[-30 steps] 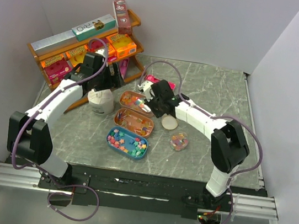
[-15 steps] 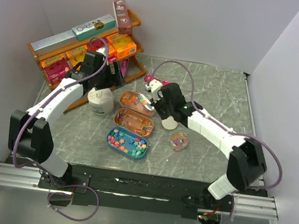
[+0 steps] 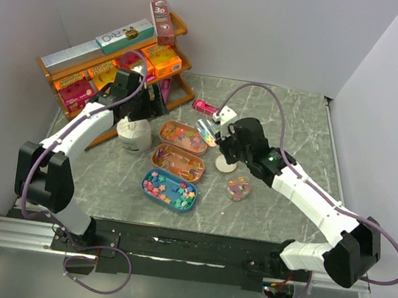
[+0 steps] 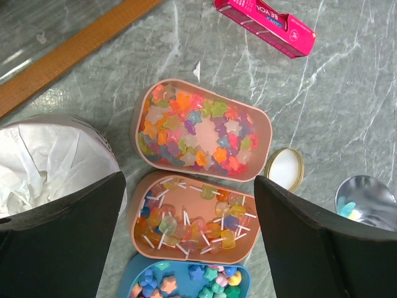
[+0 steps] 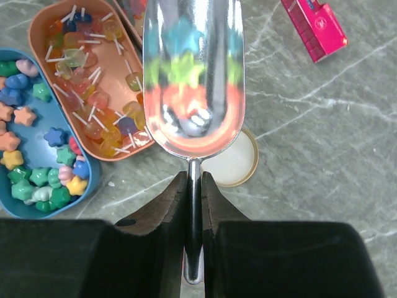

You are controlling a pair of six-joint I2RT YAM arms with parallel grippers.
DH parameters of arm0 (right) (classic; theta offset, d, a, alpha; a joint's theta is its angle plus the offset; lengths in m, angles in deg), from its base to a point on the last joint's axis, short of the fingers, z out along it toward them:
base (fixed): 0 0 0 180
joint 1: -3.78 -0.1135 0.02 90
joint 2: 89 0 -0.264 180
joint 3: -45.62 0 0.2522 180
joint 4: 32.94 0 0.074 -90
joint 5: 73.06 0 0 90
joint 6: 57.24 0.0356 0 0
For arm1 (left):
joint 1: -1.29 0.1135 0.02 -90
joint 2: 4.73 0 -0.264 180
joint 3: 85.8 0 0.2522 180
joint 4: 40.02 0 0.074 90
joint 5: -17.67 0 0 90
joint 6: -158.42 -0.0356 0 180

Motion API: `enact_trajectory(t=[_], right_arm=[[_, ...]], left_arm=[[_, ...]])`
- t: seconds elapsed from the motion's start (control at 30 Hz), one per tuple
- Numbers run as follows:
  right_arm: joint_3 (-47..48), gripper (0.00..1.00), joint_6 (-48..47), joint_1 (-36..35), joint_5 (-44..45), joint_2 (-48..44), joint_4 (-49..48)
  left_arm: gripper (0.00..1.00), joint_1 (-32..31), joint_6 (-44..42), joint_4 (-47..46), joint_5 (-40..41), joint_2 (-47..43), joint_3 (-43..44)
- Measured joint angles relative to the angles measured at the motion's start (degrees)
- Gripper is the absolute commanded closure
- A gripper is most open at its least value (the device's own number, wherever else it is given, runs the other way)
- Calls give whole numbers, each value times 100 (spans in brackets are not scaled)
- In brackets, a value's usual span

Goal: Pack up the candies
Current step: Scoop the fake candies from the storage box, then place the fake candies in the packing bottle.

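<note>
Small bright star candies fill a blue tray (image 3: 144,184) and a peach tray (image 3: 163,128); a second peach tray (image 3: 155,156) holds lollipops. A small clear jar (image 3: 238,189) holds mixed candies, and its lid (image 3: 225,164) lies beside it. My right gripper (image 5: 194,186) is shut on the handle of a metal scoop (image 5: 192,74), held above the lid and the lollipop tray. Blue, green and orange show in the bowl; I cannot tell candies from reflections. My left gripper (image 4: 189,248) is open and empty above the trays, next to a white paper-lined cup (image 4: 43,155).
A pink box (image 3: 203,107) lies on the table behind the trays. A wooden shelf (image 3: 106,69) with orange and pink boxes stands at the back left. White walls close in three sides.
My right arm has swung to the right and carried the scoop from over the star-candy peach tray to above the lid. The left arm has barely moved.
</note>
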State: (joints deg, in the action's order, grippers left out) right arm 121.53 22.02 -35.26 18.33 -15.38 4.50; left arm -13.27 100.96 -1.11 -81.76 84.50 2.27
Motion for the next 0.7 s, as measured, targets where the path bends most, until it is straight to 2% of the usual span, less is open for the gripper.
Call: enact_trajectory(t=[0.17,0.4,0.53,0.7], right_arm=[[157,100,413,15,94,76,476],[289,100,1263,37,74,-46,1849],[208,100,1797,42,52,-649,2494],[-219,100,2430,44,-105,-1834,2898]], left_arm=[[9,0,-15,-4,-72,52,52],[9,2,-15,-42,-151,52,52],[10,2,-11,-46,-229,70,52],[10,2,-13,-44,-295,144,52]])
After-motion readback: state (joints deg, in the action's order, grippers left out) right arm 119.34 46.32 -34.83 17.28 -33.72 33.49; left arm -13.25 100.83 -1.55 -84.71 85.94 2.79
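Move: The storage box, a clear round tub already partly filled, lies about 8 cm to the right of my right hand, 4 cm back and some 15 cm below. The round lid is about 4 cm ahead and 3 cm right; the lollipop tray is 12 cm left and 1 cm ahead, with the blue tray 13 cm left and 8 cm back, all nearly 18 cm down. From my left hand the storage box is roughly 25 cm right and 12 cm back. Keeping my pinch on the scoop's handle, I swing the loaded scoop away from the trays with my right hand, about 11 cm back and 7 cm to the right, dipping nearly 3 cm before coming up again. My wrist tips down some 20 degrees and turns clockwise about 15, bringing the bowl past the lid towards the storage box. ##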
